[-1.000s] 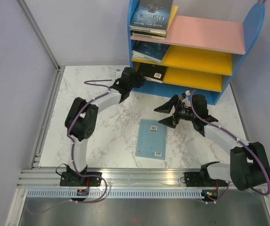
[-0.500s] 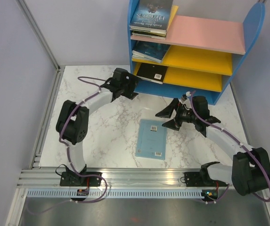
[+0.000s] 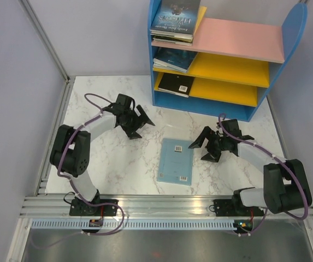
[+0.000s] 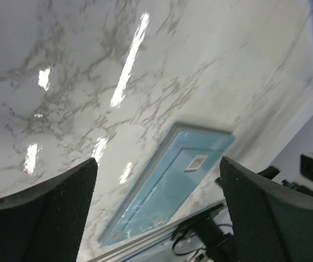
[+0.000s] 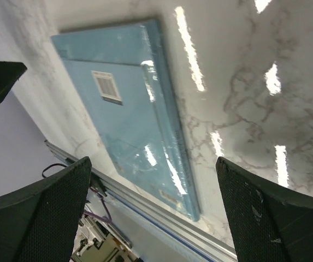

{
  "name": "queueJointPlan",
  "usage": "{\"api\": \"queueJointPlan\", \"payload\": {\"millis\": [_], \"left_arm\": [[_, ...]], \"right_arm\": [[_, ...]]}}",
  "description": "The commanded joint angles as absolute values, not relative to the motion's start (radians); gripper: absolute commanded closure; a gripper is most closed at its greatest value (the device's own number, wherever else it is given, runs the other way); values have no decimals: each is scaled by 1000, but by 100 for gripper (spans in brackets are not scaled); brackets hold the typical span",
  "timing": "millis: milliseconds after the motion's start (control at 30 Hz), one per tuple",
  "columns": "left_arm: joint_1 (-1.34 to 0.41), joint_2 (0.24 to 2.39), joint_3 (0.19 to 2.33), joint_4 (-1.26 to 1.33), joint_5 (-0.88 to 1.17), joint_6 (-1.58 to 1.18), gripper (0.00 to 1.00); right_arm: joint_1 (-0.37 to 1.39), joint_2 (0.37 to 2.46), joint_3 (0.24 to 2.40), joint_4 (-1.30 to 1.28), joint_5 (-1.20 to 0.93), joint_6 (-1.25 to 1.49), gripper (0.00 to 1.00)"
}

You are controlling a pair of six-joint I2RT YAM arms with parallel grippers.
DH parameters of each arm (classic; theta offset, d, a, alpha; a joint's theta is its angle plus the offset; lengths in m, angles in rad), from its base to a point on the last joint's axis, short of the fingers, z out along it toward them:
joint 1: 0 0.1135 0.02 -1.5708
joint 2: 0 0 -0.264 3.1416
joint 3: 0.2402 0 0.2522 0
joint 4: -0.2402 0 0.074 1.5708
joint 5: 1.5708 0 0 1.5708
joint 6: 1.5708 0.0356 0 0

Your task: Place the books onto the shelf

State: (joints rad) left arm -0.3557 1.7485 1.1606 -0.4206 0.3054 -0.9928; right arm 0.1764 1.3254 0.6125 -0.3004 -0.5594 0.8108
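Note:
The shelf [image 3: 290,38] stands at the back right. A stack topped by a dark fantasy book [image 3: 175,16] lies on its pink board. A teal-blue book [image 3: 172,58] sits on the middle board and a black book [image 3: 177,83] on the lowest. A pale blue book [image 3: 177,161] [image 4: 170,183] [image 5: 126,117] lies flat on the marble table [image 3: 107,164]. My left gripper [image 3: 141,125] [image 4: 159,210] hovers open and empty to the book's upper left. My right gripper [image 3: 202,150] [image 5: 153,215] is open and empty at the book's right edge.
An aluminium rail [image 3: 161,207] runs along the near edge of the table by the arm bases. Purple walls close in the left and back. The shelf's blue base panel [image 3: 205,105] stands on the table just behind both grippers.
My left gripper has opened, drawn back from the black book on the lowest board and swung toward the table's middle. My right gripper has dropped closer to the pale blue book.

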Motion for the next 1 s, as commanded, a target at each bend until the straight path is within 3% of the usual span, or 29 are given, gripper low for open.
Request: {"api": "queueJointPlan", "payload": {"millis": [0,233,467,633,733,767,833,867,900,967], "left_arm": [[-400,1816,1088,-453,471,-816,5],[-505,1862,991,-420,494,-778,6],[-607,1919,913,-197,621,-887,6],[-617,1852,856,-114,627,-939,6],[-617,1824,821,-106,617,-954,6],[-617,1804,812,-107,615,-957,6],[-611,1770,801,-112,601,-965,6],[-606,1728,804,-123,594,-965,6],[-600,1706,804,-135,583,-960,6],[-577,1655,819,-172,557,-950,5]], "right_arm": [[176,1345,562,-310,-479,764,2],[250,1414,414,-60,-495,850,2],[430,1591,330,321,-534,983,5],[430,1478,267,361,-531,1015,25],[430,1361,285,279,-509,1011,44],[430,1333,294,232,-497,1009,61],[430,1263,327,186,-488,1008,78],[426,1241,342,142,-486,1006,94],[426,1205,374,120,-489,1006,100],[405,1174,409,75,-498,1014,100]]}}
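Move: The light-blue book lies flat on the table, its middle about 10 cm left of the right hand, 4 cm back and 4 cm below. The left gripper stands some 24 cm left of the right hand and 11 cm ahead; for the left hand, the same book is about 14 cm right, 15 cm back and 6 cm down. The black book on the lower yellow shelf is some 31 cm ahead of the right hand, 10 cm left and 10 cm higher. The right hand dips about 3 cm with its fingers wide open, slides some 7 cm left onto the light-blue book's right edge while easing back, then closes and pinches that edge, finishing with a lift of about 4 cm. Meanwhile the left hand drops early and swings about 15 cm back and 8 cm right to the book's left edge, turning clockwise by nearly 30 degrees and keeping its fingers open. ##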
